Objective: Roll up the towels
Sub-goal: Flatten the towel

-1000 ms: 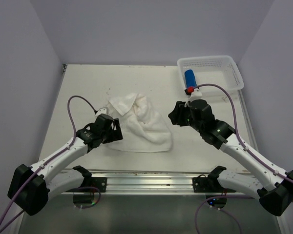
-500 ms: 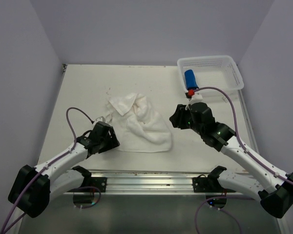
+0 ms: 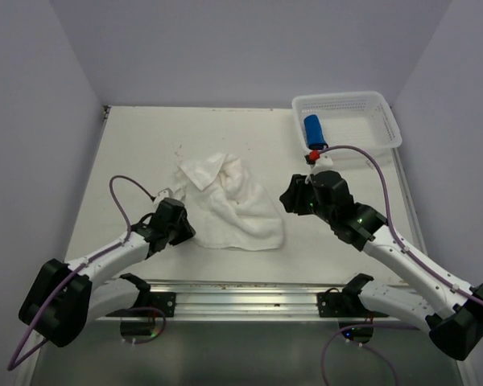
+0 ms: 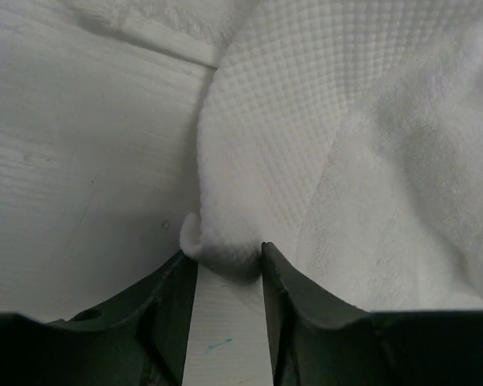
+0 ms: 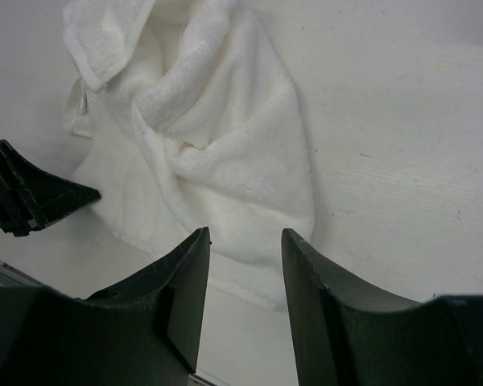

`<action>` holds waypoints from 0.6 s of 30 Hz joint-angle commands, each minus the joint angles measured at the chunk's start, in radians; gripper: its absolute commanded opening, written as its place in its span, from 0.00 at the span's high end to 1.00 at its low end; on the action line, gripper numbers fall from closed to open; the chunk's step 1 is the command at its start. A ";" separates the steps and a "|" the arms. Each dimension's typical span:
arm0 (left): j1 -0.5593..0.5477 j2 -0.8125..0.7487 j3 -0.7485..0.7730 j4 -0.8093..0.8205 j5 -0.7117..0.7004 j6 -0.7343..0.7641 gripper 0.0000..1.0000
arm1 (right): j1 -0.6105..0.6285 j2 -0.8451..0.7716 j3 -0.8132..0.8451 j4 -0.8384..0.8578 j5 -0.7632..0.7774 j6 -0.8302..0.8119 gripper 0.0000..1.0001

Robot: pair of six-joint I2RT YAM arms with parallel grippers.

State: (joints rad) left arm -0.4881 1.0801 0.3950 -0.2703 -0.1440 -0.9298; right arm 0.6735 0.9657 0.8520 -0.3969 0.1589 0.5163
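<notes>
The white towel [image 3: 233, 205] lies crumpled on the table between my two arms. Its near-left corner [image 4: 225, 245] bulges between the tips of my left gripper [image 4: 229, 251], whose jaws stand partly closed around it, both tips touching cloth. From above, the left gripper [image 3: 185, 229] is at the towel's left edge. My right gripper [image 3: 288, 197] hovers just right of the towel, open with nothing between its fingers [image 5: 245, 233]; the white towel [image 5: 217, 153] spreads out ahead of it. A small blue cylinder [image 3: 313, 129] lies in the basket.
The white perforated basket [image 3: 370, 104] stands at the far right corner of the table. The left arm's black fingers [image 5: 32, 197] show at the left of the right wrist view. Side walls close in the table left and right.
My left gripper has slid down to the towel's near-left corner and its jaws have narrowed around it. The right arm has barely shifted.
</notes>
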 commanded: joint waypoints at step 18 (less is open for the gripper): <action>0.026 0.230 1.083 -0.142 -0.091 0.192 1.00 | 0.005 -0.206 -0.059 -0.103 0.031 0.024 0.55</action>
State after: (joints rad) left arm -0.4713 1.2598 1.2240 -0.3866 -0.1696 -0.8265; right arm 0.6735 0.7853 0.8185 -0.4732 0.1925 0.5209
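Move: The white towel's near-left edge lies right between my left hand's half-open fingertips, roughly 1 cm ahead, level with them. From that hand the towel's bunched middle is about 10 cm ahead and 8 cm right, the folded-over far-left flap some 16 cm straight ahead, and the near-right corner about 21 cm right and 2 cm back. From my right hand the near-left edge lies roughly 20 cm left, 5 cm back and 20 cm below. I shut my left fingers on the near-left edge of the towel while easing forward along the table, then whip it upward, ending about 27 cm higher, 14 cm farther out and 6 cm to the right, my fingers tipping up some 30 degrees. My empty right hand draws back, right and a little up, away from the towel. ##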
